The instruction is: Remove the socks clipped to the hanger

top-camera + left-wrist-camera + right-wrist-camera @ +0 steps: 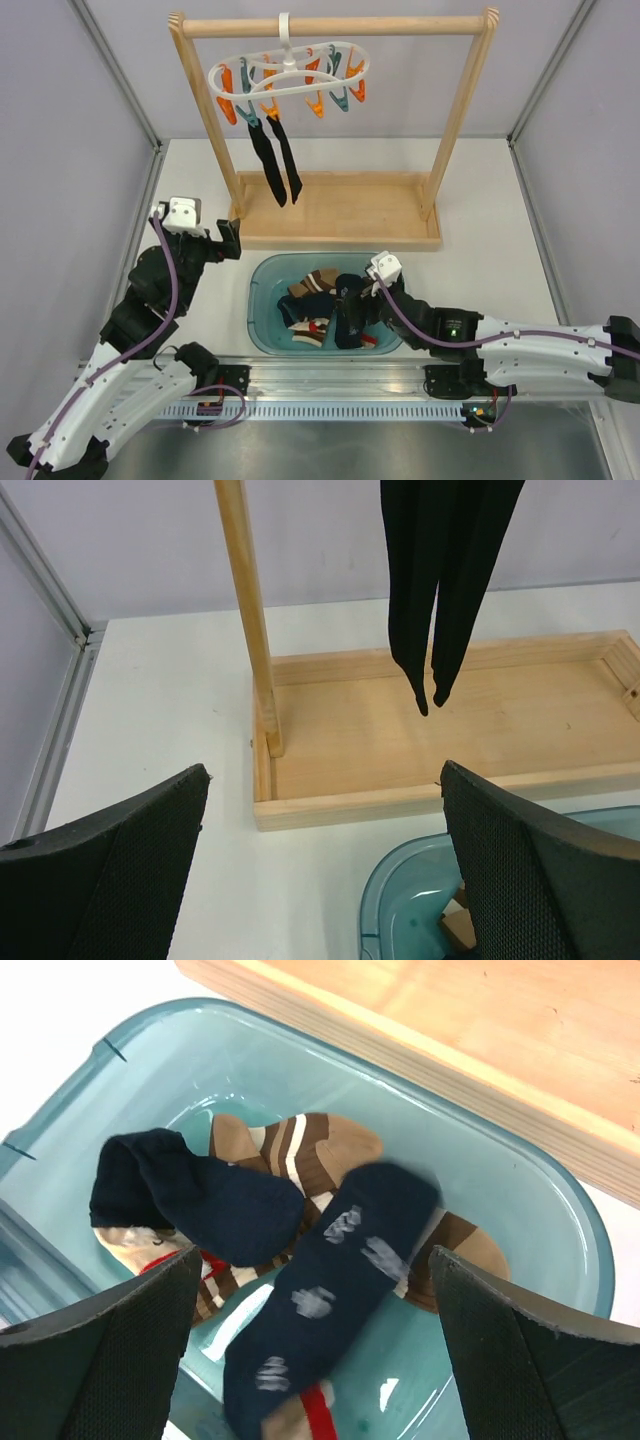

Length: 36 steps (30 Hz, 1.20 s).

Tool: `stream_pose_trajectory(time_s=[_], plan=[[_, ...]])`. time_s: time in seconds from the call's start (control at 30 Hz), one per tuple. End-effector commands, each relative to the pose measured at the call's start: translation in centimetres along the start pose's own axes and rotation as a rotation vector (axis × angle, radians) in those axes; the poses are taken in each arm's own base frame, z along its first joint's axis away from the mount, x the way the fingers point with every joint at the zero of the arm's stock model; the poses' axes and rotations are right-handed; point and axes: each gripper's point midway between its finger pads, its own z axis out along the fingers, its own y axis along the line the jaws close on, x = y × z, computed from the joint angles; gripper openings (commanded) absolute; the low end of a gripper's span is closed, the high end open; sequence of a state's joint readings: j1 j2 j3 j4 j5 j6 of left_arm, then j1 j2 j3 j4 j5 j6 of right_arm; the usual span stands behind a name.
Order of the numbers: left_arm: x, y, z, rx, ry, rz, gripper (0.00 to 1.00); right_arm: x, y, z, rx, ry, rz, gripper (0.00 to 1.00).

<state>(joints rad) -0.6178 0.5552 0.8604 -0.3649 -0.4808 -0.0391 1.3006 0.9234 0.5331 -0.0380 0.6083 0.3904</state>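
The white hanger (288, 72) with orange and teal pegs hangs by its hook from the wooden rail. Two long black socks (275, 160) dangle from its left pegs, their toes (432, 680) above the frame's base. My left gripper (228, 240) is open and empty (325, 770), raised by the base's front left corner, in front and to the left of the hanging pair. My right gripper (352, 300) is open over the teal bin (262, 300). A navy sock with light motifs (340, 1290) shows blurred between its fingers, touching neither. It lies over striped brown socks (300, 1145) and a plain navy sock (200, 1200).
The wooden rail frame stands on a shallow wooden base tray (340, 210) just behind the bin. Its left post (250, 620) rises close in front of my left gripper. The bin's rim (400, 880) lies under my left gripper's right finger. Grey walls enclose the white table.
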Motion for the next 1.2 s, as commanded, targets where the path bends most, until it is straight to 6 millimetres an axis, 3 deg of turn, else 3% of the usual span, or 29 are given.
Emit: stream_pose_trajectory(time_s=[0.0, 0.27, 0.4, 0.67, 0.93, 0.97, 1.03, 1.07, 1.1, 1.17], plan=[[-0.4, 0.4, 0.3, -0.018, -0.018, 0.022, 1.0, -1.5, -0.2, -0.7, 0.001, -0.063, 0.059, 0.98], [-0.5, 0.7, 0.2, -0.034, -0.021, 0.009, 1.0, -2.1, -0.9, -1.2, 0.028, -0.071, 0.039, 0.98], [-0.8, 0.9, 0.1, -0.038, -0.029, -0.006, 1.0, -3.6, -1.0, -1.1, 0.054, -0.098, 0.004, 0.98], [-1.7, -0.1, 1.0, 0.01, -0.029, -0.022, 1.0, -10.1, 0.0, -0.2, 0.091, -0.263, -0.073, 0.98], [-3.2, -0.3, 2.7, 0.037, -0.02, -0.081, 1.0, -16.8, 0.4, 5.8, 0.061, -0.389, -0.021, 0.98], [-3.1, 0.0, 2.9, 0.029, -0.019, -0.088, 1.0, -17.8, -0.6, 6.4, 0.079, -0.412, -0.006, 0.98], [-2.5, 0.3, 3.0, 0.022, -0.01, -0.092, 1.0, -20.2, -0.3, 7.5, 0.056, -0.468, 0.008, 0.98], [-2.1, 0.5, 3.1, 0.019, -0.004, -0.098, 1.0, -20.4, -0.5, 8.7, 0.057, -0.468, -0.003, 0.97], [-1.9, 0.5, 3.1, 0.02, 0.001, -0.098, 1.0, -22.2, 0.2, 8.8, 0.023, -0.501, 0.0, 0.96], [-1.1, 0.6, 3.1, 0.019, 0.014, -0.1, 1.0, -22.6, 0.5, 10.8, 0.013, -0.495, -0.011, 0.95]])
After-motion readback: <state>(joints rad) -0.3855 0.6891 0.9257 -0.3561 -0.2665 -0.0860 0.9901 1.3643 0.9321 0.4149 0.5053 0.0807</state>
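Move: The last two plain black socks hang from the hanger roughly 25 cm ahead of my right hand, 15 cm to its left, their middles some 17 cm above it; from my left hand they are about 17 cm ahead and 12 cm to the right, near its height. The dark patterned sock, already let go, is about 3 cm ahead of my right hand, 4 cm right and 13 cm below. The bin's middle lies 5 cm ahead, 2 cm left and 14 cm below. I lift my empty, open right hand out over the bin, barely 2 cm at first, then swing it forward, up and somewhat left towards the hanging black socks, some 15 cm forward and 12 cm up in all, speeding up late while the fingers tip up nearly 20 degrees. My left hand, also open, eases about 3 cm forward towards the same socks. ##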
